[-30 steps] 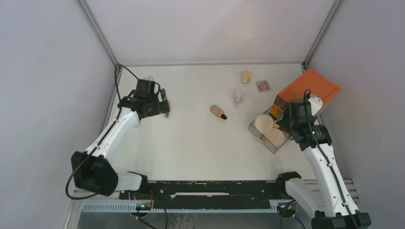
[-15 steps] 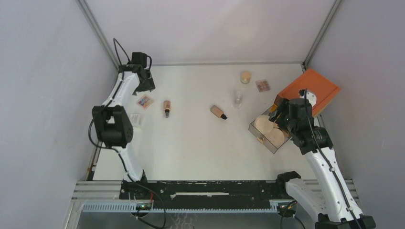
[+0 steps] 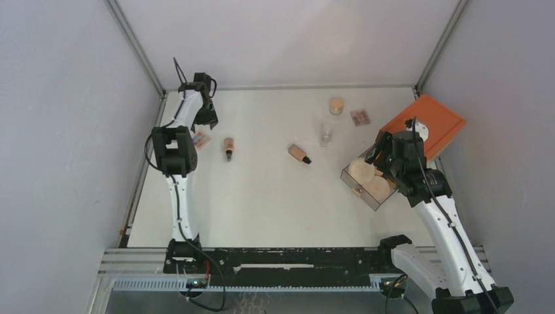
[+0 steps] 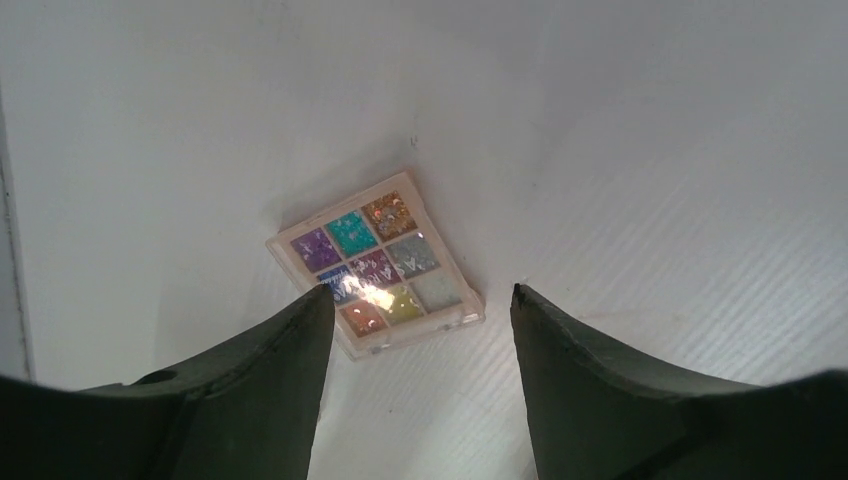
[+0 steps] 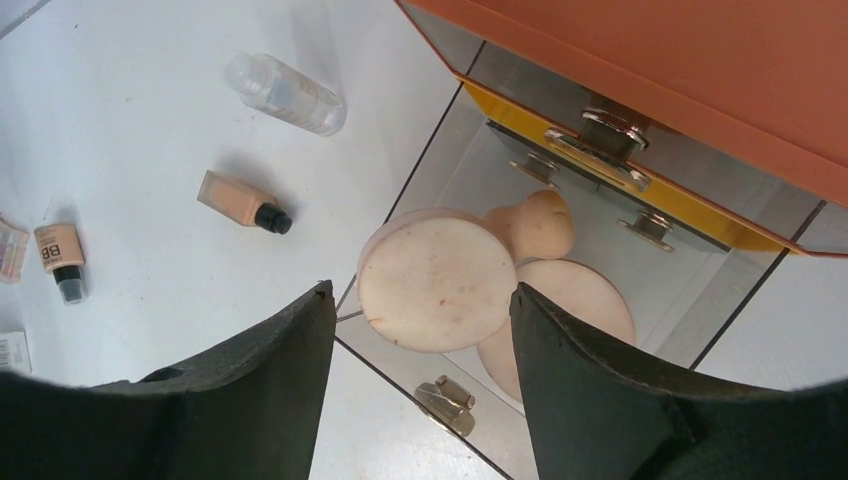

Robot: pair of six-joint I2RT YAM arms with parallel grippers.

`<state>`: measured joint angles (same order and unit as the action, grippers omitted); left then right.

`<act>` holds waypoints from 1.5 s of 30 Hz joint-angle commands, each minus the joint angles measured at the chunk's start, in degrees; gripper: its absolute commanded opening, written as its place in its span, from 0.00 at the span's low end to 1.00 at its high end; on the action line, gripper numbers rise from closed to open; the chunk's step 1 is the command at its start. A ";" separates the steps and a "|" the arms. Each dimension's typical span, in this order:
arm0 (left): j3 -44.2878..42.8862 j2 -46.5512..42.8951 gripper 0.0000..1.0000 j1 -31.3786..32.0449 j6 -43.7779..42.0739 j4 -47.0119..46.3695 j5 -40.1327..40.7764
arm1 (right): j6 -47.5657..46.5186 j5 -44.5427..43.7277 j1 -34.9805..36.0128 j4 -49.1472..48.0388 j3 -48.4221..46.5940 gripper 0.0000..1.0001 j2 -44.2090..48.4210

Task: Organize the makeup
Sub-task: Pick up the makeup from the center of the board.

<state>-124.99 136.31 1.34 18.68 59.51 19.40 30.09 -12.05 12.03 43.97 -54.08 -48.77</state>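
My left gripper (image 3: 207, 118) hangs open and empty at the table's far left. In the left wrist view its fingertips (image 4: 318, 300) frame a small palette of coloured squares (image 4: 375, 263), lying on the table below without touching it; the palette also shows from above (image 3: 201, 139). A peach bottle with a black cap (image 3: 228, 146) lies right of it, a second (image 3: 300, 154) at mid-table. My right gripper (image 3: 385, 159) is open and empty above the open clear drawer (image 5: 640, 270). The drawer holds two round tan discs (image 5: 437, 280) and a beige sponge (image 5: 538, 224).
The orange-topped box of drawers (image 3: 424, 123) stands at the right edge. A clear bottle (image 3: 325, 135), a tan round jar (image 3: 336, 105) and a second small palette (image 3: 359, 117) lie at the back right. Grey walls close in on both sides.
My left arm has swung from over the peach bottle back towards the small palette and come down, uncovering the bottle. My right gripper has shifted slightly back over the drawer.
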 commanded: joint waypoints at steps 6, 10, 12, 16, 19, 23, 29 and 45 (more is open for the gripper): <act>-2.83 1.96 0.78 -2.76 5.80 1.86 -1.09 | -0.58 0.84 0.27 -3.65 -2.43 0.71 -1.33; -0.08 0.91 0.87 -3.34 7.92 0.32 -2.61 | -0.60 1.57 0.27 -4.23 -2.43 0.72 -2.23; 1.80 0.34 0.89 -3.82 9.47 -0.78 -4.51 | -0.55 1.59 0.35 -4.32 -2.43 0.72 -2.44; 5.32 -0.20 0.89 -4.93 13.83 -2.81 -7.95 | -0.56 1.35 0.36 -4.25 -2.43 0.72 -2.80; 6.86 -0.51 0.88 -4.99 16.30 -3.51 -6.94 | -0.67 1.16 0.36 -4.06 -2.43 0.71 -2.82; 8.76 -1.19 0.84 -5.46 19.45 -3.76 -6.38 | -0.80 0.83 0.36 -3.76 -2.43 0.72 -2.57; 13.54 -4.65 0.90 -5.79 22.23 -6.02 -5.94 | -0.85 1.02 0.40 -3.70 -2.43 0.71 -2.29; 18.10 -8.55 0.90 -5.79 26.03 -7.83 -3.77 | -0.87 0.77 1.15 -3.46 -2.41 0.72 -2.38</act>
<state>-108.16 131.13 -4.05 42.83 51.90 14.61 30.09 -10.81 12.78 42.19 -54.08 -51.66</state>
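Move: The eyeshadow palette lies flat just below the left hand's half-open fingers, about 5 cm down, roughly 2 cm back and 2 cm to the left. The BB cream bottle is some 12 cm right of the palette and 5 cm nearer the base; a small white box lies about 5 cm left of it and 11 cm nearer. From the idle right hand, the palette is about 73 cm left, 22 cm ahead and 20 cm below. Downward first and slightly left, the left hand sinks about 4 cm onto the palette, then works low over the table, turning counter-clockwise some 25 degrees and drawing about 3 cm back towards the base. The fingers spread from part-open to nearly wide, straddling the palette, and the left finger comes up against its side. ##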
